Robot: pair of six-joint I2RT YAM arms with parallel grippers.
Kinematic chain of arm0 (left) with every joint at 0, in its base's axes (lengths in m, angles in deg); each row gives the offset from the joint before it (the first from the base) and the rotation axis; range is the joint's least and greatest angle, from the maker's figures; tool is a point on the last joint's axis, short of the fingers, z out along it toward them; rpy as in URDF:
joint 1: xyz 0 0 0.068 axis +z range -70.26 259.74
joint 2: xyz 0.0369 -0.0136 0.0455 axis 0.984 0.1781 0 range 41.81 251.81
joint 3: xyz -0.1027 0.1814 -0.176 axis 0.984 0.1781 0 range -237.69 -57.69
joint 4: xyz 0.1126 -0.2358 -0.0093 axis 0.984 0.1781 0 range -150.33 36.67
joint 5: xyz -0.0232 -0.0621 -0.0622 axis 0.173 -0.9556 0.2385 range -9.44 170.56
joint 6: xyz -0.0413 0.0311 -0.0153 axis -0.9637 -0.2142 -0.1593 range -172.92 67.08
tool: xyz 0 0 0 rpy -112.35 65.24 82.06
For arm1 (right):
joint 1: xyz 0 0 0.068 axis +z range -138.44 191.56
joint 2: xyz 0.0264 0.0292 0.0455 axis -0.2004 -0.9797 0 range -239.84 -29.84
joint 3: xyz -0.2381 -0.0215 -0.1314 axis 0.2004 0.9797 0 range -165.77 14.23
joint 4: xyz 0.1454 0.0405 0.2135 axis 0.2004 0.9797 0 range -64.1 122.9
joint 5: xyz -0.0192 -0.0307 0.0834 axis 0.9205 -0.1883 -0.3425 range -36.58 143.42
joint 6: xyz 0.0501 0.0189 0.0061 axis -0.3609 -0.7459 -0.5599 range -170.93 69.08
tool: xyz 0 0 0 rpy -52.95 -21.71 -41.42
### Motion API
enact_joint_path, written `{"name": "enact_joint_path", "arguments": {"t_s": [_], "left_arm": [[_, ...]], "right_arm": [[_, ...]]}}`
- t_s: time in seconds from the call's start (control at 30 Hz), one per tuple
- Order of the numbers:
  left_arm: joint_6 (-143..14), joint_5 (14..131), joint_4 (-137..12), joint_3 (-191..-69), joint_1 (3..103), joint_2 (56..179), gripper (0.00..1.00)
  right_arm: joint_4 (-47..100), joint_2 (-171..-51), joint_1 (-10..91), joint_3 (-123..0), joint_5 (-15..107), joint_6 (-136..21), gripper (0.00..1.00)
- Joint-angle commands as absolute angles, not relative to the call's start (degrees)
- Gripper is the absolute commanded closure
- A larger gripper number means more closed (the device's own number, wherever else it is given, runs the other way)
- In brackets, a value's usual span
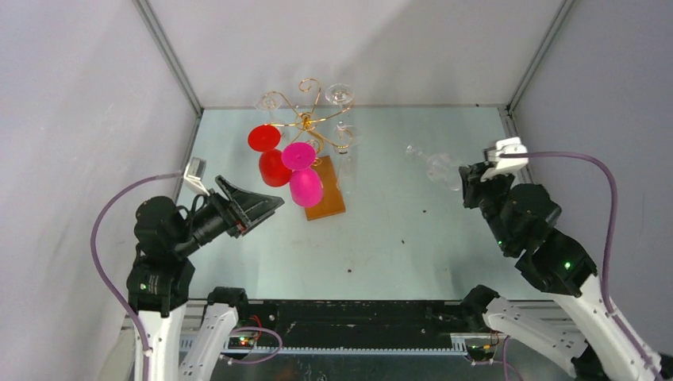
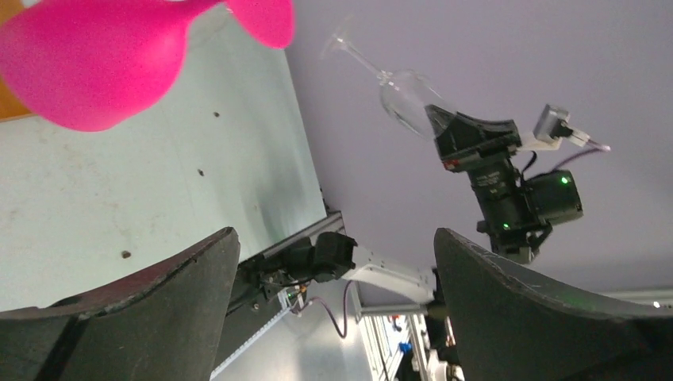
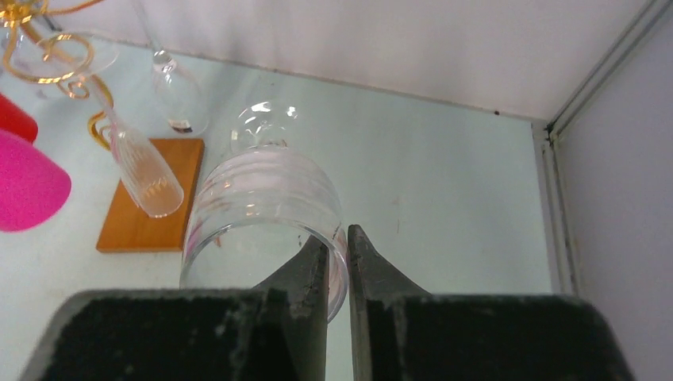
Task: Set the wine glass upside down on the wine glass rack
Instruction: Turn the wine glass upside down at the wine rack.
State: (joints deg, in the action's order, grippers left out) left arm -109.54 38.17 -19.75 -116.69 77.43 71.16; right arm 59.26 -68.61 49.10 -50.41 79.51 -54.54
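The clear ribbed wine glass [image 3: 262, 198] hangs in the air at the right of the table [image 1: 435, 165], lying tilted with its foot toward the rack. My right gripper [image 3: 339, 246] is shut on its rim, one finger inside the bowl and one outside. The wine glass rack [image 1: 305, 121], gold wire scrolls on a brown wooden base [image 1: 329, 202], stands at the back middle. My left gripper [image 1: 255, 208] is open and holds nothing, just left of the base; its wrist view shows the held wine glass [image 2: 401, 95] far across.
A red glass [image 1: 274, 167] and a pink glass [image 1: 305, 186] hang upside down on the rack's near side. Clear glasses [image 3: 147, 171] hang from its other arms. Grey walls [image 1: 95, 95] close in the table on three sides.
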Motion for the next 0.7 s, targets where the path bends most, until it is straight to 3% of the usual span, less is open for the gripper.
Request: {"name": "enact_joint_path", "arguments": {"t_s": [0.0, 0.2, 0.47, 0.67], "left_arm": [[-109.5, 39.8, -23.3, -121.9, 72.8, 75.7, 0.02], [-110.1, 45.5, -26.4, -124.6, 63.0, 80.0, 0.02], [-112.2, 53.3, -32.8, -124.9, 46.1, 85.7, 0.04], [-112.9, 56.6, -35.6, -125.5, 40.7, 89.1, 0.04]], "right_arm": [[52.8, -71.7, 62.7, -53.4, 104.3, -43.1, 1.0], [43.8, -76.4, 77.5, -53.4, 120.3, -29.5, 1.0], [31.6, -79.5, 86.5, -52.9, 128.3, -17.8, 1.0], [16.4, -81.4, 91.6, -49.0, 133.0, -3.8, 1.0]]}}
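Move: The left hand is open and empty. The clear wine glass, pinched at its rim by the right hand, lies about 27 cm to its right, 10 cm ahead and some 5 cm lower. The pink glass hangs about 8 cm ahead and 5 cm right of the left hand, 12 cm below; the red one 11 cm ahead, 1 cm left. From the right hand, the wine rack's centre is about 26 cm left, 10 cm ahead and 6 cm lower; the nearest hanging clear glass is 19 cm left, 6 cm ahead and 13 cm down. Leftward, then increasingly upward, goes the right hand, about 5 cm each way, keeping its pinch on the wine glass's rim while rolling its left side down and tipping its fingers up. The open left hand comes to meet the glass, about 9 cm to the right past the near side of the pink glass, rising a little at first and swinging clockwise some 20 degrees. ##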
